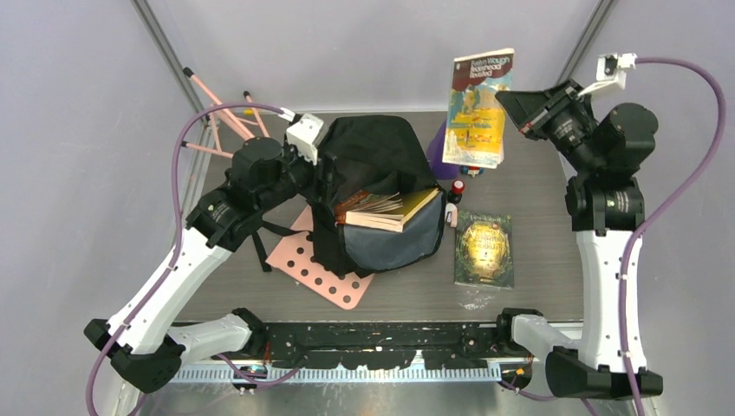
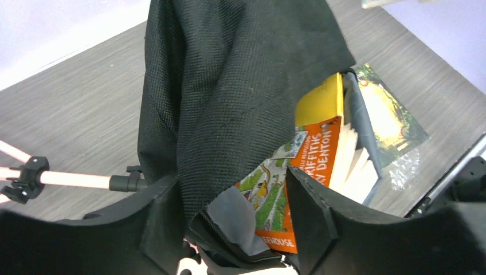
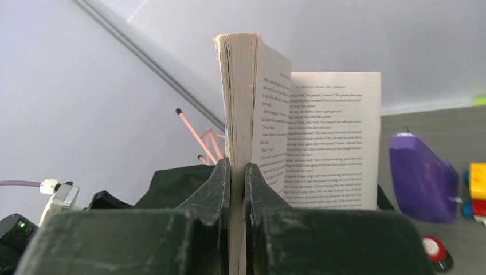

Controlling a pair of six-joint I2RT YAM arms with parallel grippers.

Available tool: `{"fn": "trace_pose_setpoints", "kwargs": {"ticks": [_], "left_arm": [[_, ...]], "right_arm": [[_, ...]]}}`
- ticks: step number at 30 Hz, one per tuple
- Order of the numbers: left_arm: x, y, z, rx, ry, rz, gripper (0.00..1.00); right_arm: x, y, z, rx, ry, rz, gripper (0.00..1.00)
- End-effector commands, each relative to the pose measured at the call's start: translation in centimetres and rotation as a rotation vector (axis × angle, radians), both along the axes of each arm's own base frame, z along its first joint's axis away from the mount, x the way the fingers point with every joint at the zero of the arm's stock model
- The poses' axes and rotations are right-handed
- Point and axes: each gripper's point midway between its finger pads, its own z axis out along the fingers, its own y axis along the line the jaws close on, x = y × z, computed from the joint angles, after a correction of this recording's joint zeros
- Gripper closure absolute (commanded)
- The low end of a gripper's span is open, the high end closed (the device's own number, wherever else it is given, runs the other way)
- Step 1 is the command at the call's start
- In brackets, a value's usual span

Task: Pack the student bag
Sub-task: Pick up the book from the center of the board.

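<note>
The student bag (image 1: 373, 160), black with a grey lining, lies mid-table with its mouth toward me. An orange book (image 2: 312, 152) and a yellow one (image 2: 321, 100) stick out of the mouth. My left gripper (image 1: 325, 186) is at the bag's left rim. In the left wrist view its jaws (image 2: 232, 223) stand apart, and the black flap (image 2: 229, 86) hangs loosely between them, unpinched. My right gripper (image 1: 511, 108) is raised at the back right, shut on a yellow paperback (image 1: 477, 108). In the right wrist view the pages (image 3: 309, 137) fan open above the fingers (image 3: 220, 183).
A green book (image 1: 484, 250) lies flat to the right of the bag. A pink perforated board (image 1: 321, 269) pokes out from under the bag's front left. A purple object (image 1: 442, 156) and a red-capped item (image 1: 457, 187) sit to the right of the bag. Pink rods (image 1: 221, 117) lean at the back left.
</note>
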Motion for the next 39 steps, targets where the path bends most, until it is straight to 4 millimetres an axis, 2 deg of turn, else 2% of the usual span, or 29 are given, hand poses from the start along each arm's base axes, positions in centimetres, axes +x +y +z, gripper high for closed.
{"fn": "trace_pose_setpoints", "kwargs": {"ticks": [1, 2, 3, 4, 6, 10, 11, 18, 24, 31, 36, 39], "left_arm": [[-1.8, -0.9, 4.3, -0.083, -0.054, -0.097, 0.3], [-2.3, -1.1, 5.2, -0.098, -0.063, -0.124, 0.25], [-2.7, -1.3, 5.8, -0.108, -0.062, -0.144, 0.23], [-3.0, -1.5, 6.5, -0.123, -0.061, -0.16, 0.2], [-3.7, -1.8, 7.9, -0.152, -0.061, -0.19, 0.13], [-4.3, -1.6, 11.4, -0.221, -0.106, -0.191, 0.01], [-4.2, -1.7, 12.2, -0.241, -0.111, -0.184, 0.01], [-2.0, -3.8, 15.2, -0.374, -0.102, -0.181, 0.0], [-1.0, -4.9, 17.9, -0.563, -0.085, -0.258, 0.0], [-0.2, -5.3, 20.4, -0.804, -0.065, -0.408, 0.0], [-0.2, -6.0, 20.5, -0.798, -0.056, -0.465, 0.0], [-0.2, -6.7, 20.6, -0.805, -0.023, -0.508, 0.01]], "right_arm": [[-0.8, 3.1, 8.3, 0.015, -0.293, 0.098, 0.99], [0.2, 3.7, 8.1, 0.008, -0.291, 0.106, 0.99], [-0.2, 5.1, 8.6, 0.009, -0.305, 0.144, 0.99], [0.8, 5.6, 8.5, 0.002, -0.306, 0.146, 0.99], [0.7, 7.8, 9.5, 0.006, -0.34, 0.2, 0.99], [1.3, 10.0, 11.0, 0.004, -0.373, 0.245, 0.99], [1.7, 10.3, 11.1, 0.004, -0.377, 0.252, 0.99], [0.1, 11.5, 15.5, 0.055, -0.51, 0.304, 0.99], [-1.4, 12.6, 17.1, 0.115, -0.559, 0.383, 0.99], [-3.1, 14.0, 17.6, 0.182, -0.575, 0.496, 0.99], [-3.8, 14.8, 17.3, 0.196, -0.564, 0.55, 0.99], [-3.4, 15.5, 16.5, 0.19, -0.533, 0.57, 0.99]]}}
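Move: The right hand already holds the upright book, its middle about 4 cm left and 2 ahead, 2 lower. Its goal, the left gripper, is some 31 cm left, 4 back and 14 below; the black bag lies about 20 cm left, 2 back and 29 below, the purple case 4 left, 17 ahead and 33 below. From the left hand, the book is roughly 27 cm right, 6 ahead and 12 above; the bag 11 right, 2 ahead and 15 below. Still pinching the book, the right hand sweeps it left and somewhat forward, then climbs and eases back, ending about 16 cm to the left and 12 cm higher as it turns counter-clockwise and tips its fingers upward. Meanwhile the left hand, its fingers spreading from half to wide open, leaves the bag's left rim up and slightly back, then comes forward and right to meet the book, some 17 cm higher overall, rolling about 40 degrees with its left side dropping so that the open jaws face the book's spine. ##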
